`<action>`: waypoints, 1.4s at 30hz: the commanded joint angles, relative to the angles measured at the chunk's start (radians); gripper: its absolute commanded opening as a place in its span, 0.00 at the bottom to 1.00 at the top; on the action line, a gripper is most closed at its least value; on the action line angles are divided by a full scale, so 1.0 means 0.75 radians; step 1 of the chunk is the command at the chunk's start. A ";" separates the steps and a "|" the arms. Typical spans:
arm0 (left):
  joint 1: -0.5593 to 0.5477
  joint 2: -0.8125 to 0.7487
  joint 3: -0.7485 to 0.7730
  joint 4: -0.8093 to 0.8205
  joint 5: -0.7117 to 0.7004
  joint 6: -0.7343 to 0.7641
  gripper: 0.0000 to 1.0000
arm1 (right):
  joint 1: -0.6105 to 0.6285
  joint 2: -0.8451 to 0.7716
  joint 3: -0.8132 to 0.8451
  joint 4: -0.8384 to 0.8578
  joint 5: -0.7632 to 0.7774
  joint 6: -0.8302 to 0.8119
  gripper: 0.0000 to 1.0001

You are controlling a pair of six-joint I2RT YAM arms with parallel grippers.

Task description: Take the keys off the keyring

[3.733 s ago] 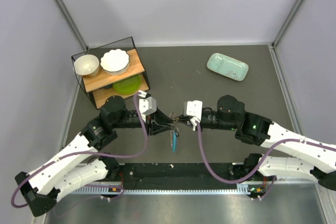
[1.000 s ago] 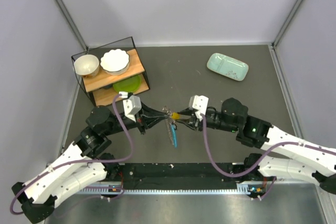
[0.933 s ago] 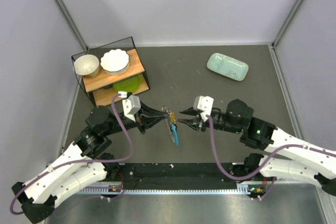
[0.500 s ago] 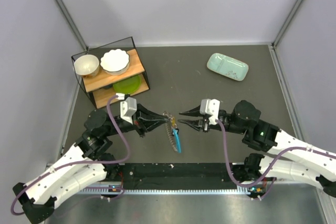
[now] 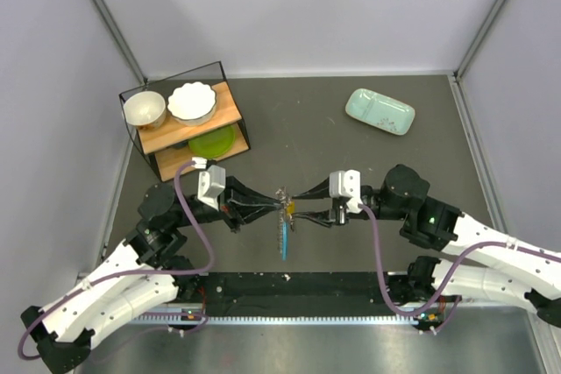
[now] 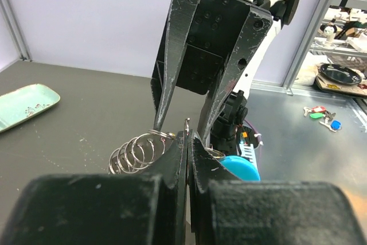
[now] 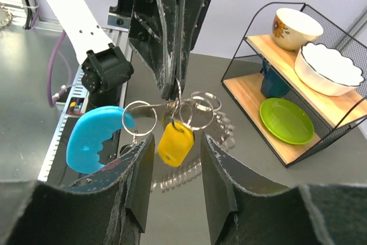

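Note:
My left gripper [image 5: 275, 205] is shut on a thin silvery ring [image 6: 187, 123] of the key bundle and holds it above the table. From the bundle hang several small rings [image 7: 139, 119], a yellow tag [image 7: 175, 142], the key with the blue cover [image 7: 92, 139] and the coiled wire keyring [image 6: 133, 153]. In the top view the blue key [image 5: 283, 238] hangs straight down. My right gripper [image 7: 175, 167] is open, its fingers either side of the yellow tag and just short of it, not gripping. It faces the left gripper tip to tip [image 5: 298, 205].
A black wire rack [image 5: 184, 120] with two bowls and a green plate stands at the back left. A teal tray [image 5: 379, 111] lies at the back right. Both arms meet over the middle of the dark table [image 5: 351, 155].
My right gripper let go of the bundle, drew back to the right and opened, then came back up to it, still open. The left gripper has taken hold; the bundle swung and now hangs straight.

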 commanded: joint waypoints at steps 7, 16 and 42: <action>-0.006 0.015 0.040 0.112 0.023 -0.014 0.00 | -0.012 0.033 0.112 0.069 -0.035 -0.011 0.25; -0.004 -0.028 0.003 0.157 -0.087 -0.018 0.00 | -0.008 0.018 0.046 0.065 -0.039 0.042 0.13; -0.006 -0.104 -0.110 0.206 -0.480 -0.045 0.00 | 0.082 0.151 0.007 0.182 0.227 0.167 0.00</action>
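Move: The right hand, fingers part open, has the yellow key's top about 2 cm to its left, level front to back, at about its height. From that hand, the coil hangs some 2 cm ahead, 2 cm left and 4 cm down; the blue tag is roughly 4 cm back, 3 cm left and 4 cm below. For the left hand, already gripping the keyring, the yellow key is about 2 cm right and 2 cm below. Right hand rises 1.5 cm, shuts on the key's ring; both then ease forward, the left about 3 cm, still gripping. ##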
